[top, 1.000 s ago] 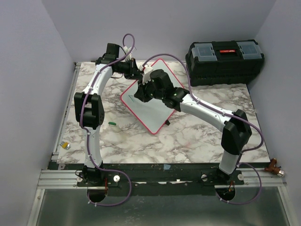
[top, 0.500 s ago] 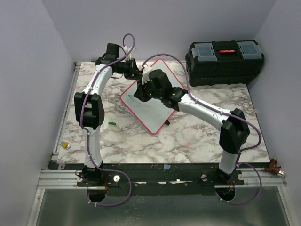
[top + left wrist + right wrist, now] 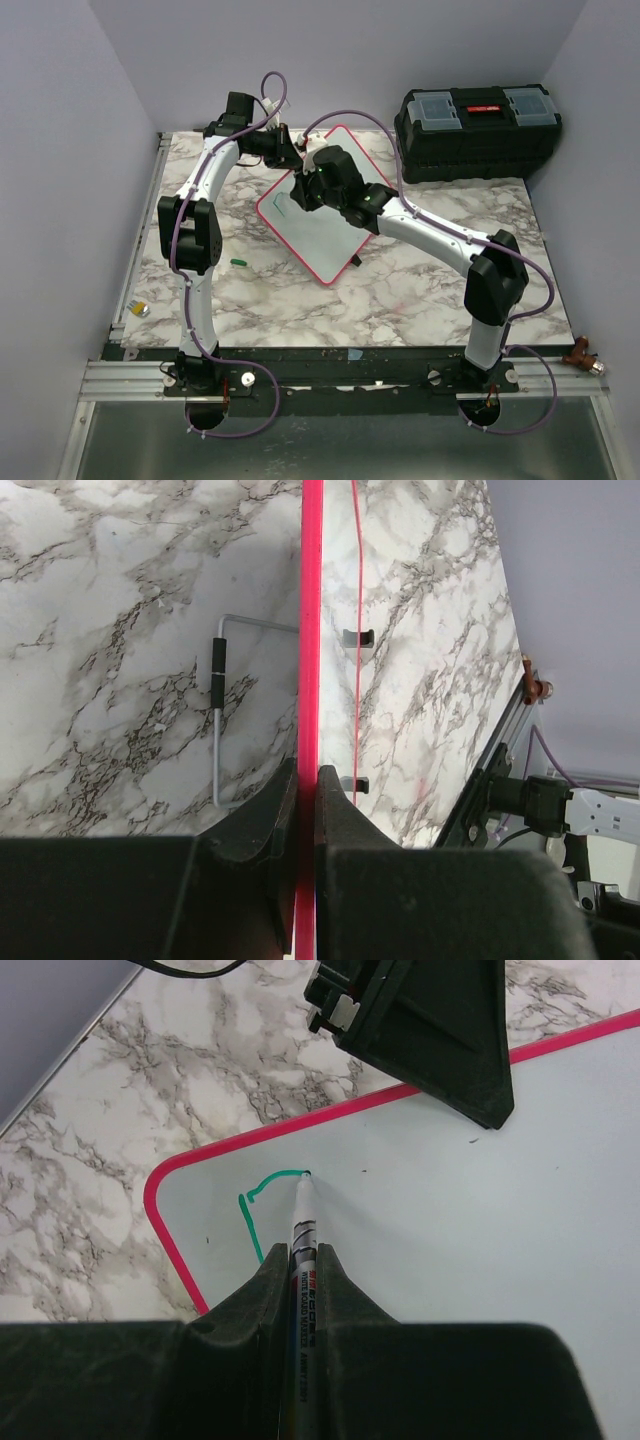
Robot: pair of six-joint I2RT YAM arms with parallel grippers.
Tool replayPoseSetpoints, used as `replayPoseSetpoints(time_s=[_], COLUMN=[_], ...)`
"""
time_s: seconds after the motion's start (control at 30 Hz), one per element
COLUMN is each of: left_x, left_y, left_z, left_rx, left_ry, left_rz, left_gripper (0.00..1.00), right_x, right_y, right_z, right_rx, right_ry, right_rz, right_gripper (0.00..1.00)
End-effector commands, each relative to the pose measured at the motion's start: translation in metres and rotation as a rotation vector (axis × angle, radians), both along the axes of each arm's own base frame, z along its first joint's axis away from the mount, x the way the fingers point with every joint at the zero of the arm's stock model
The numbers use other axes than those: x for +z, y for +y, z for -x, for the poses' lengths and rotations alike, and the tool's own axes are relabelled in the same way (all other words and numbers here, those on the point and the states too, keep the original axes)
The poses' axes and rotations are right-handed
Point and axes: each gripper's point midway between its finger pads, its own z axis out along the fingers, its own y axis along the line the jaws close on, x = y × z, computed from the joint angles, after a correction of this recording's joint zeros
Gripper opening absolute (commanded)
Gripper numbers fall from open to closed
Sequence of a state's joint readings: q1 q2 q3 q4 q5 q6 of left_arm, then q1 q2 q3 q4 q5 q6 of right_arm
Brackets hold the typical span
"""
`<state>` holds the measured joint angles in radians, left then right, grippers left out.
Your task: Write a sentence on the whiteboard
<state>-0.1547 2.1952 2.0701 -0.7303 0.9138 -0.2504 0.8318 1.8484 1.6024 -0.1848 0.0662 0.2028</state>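
The whiteboard (image 3: 325,240), white with a red-pink rim, lies at an angle on the marble table. My left gripper (image 3: 284,150) is shut on its far rim; in the left wrist view the fingers (image 3: 306,772) pinch the red edge (image 3: 310,630). My right gripper (image 3: 303,1252) is shut on a white marker (image 3: 302,1225), tip down on the board (image 3: 460,1230) near its left corner. Of the sentence, a single green stroke (image 3: 258,1200) shows: an upright line with a curve running from its top to the marker tip. In the top view most of it shows just left of the right gripper (image 3: 303,193).
A black toolbox (image 3: 478,120) stands at the back right. A green marker cap (image 3: 238,262) lies left of the board, and a small yellow-and-silver object (image 3: 141,309) sits near the left edge. A wire stand (image 3: 217,720) lies under the board.
The right wrist has shifted slightly toward the back with the marker on the board, and the green curve has lengthened. The left arm has not moved.
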Motion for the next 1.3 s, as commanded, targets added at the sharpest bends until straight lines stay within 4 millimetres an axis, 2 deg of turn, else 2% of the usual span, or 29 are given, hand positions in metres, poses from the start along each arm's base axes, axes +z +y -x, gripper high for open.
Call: replayPoseSetpoints(time_s=[0.0, 0.5, 0.77, 1.07, 1.27], left_x=[0.009, 0.010, 0.012, 0.012, 0.012], left_y=[-0.014, -0.014, -0.013, -0.013, -0.013], left_z=[0.011, 0.009, 0.009, 0.009, 0.009], left_rx=[-0.043, -0.033, -0.029, -0.028, -0.030], left_ry=[-0.060, -0.064, -0.067, -0.066, -0.068], left_rz=[-0.045, -0.054, -0.055, -0.053, -0.054], left_gripper=[0.00, 0.00, 0.00, 0.00, 0.00], right_x=[-0.028, -0.036, -0.040, -0.027, 0.003], right_y=[-0.012, -0.021, -0.010, -0.006, -0.007], right_z=[0.000, 0.035, 0.053, 0.059, 0.055], right_rx=[-0.045, 0.037, 0.133, 0.164, 0.149], right_ry=[0.053, 0.155, 0.219, 0.222, 0.149], right_rz=[0.088, 0.089, 0.058, 0.030, -0.034], right_gripper=[0.01, 0.01, 0.01, 0.01, 0.01])
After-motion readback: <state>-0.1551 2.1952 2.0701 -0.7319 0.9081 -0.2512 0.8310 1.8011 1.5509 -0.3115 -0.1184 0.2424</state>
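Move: The lower end of the green upright stroke on the whiteboard lies about 2 cm back, 4 cm to the left and 5 cm below the right hand, which already holds the marker with its tip on the board. The whiteboard's left corner is some 12 cm to that hand's left and 2 cm ahead; the left gripper on the board's edge is about 11 cm ahead and 1 cm to the right. From the left hand the stroke's end lies roughly 14 cm back, 4 cm left and 6 cm lower. The unfinished green arch is drawn on into a bowl: the right hand, keeping its grip on the marker, pulls the tip over the board back towards the robot and down its slope about 5 cm, bowing a centimetre to the right, then curving left again to the foot of the upright stroke. The wrist tips down and turns counter-clockwise, each about 10 degrees. The left gripper keeps hold of the board's edge. ##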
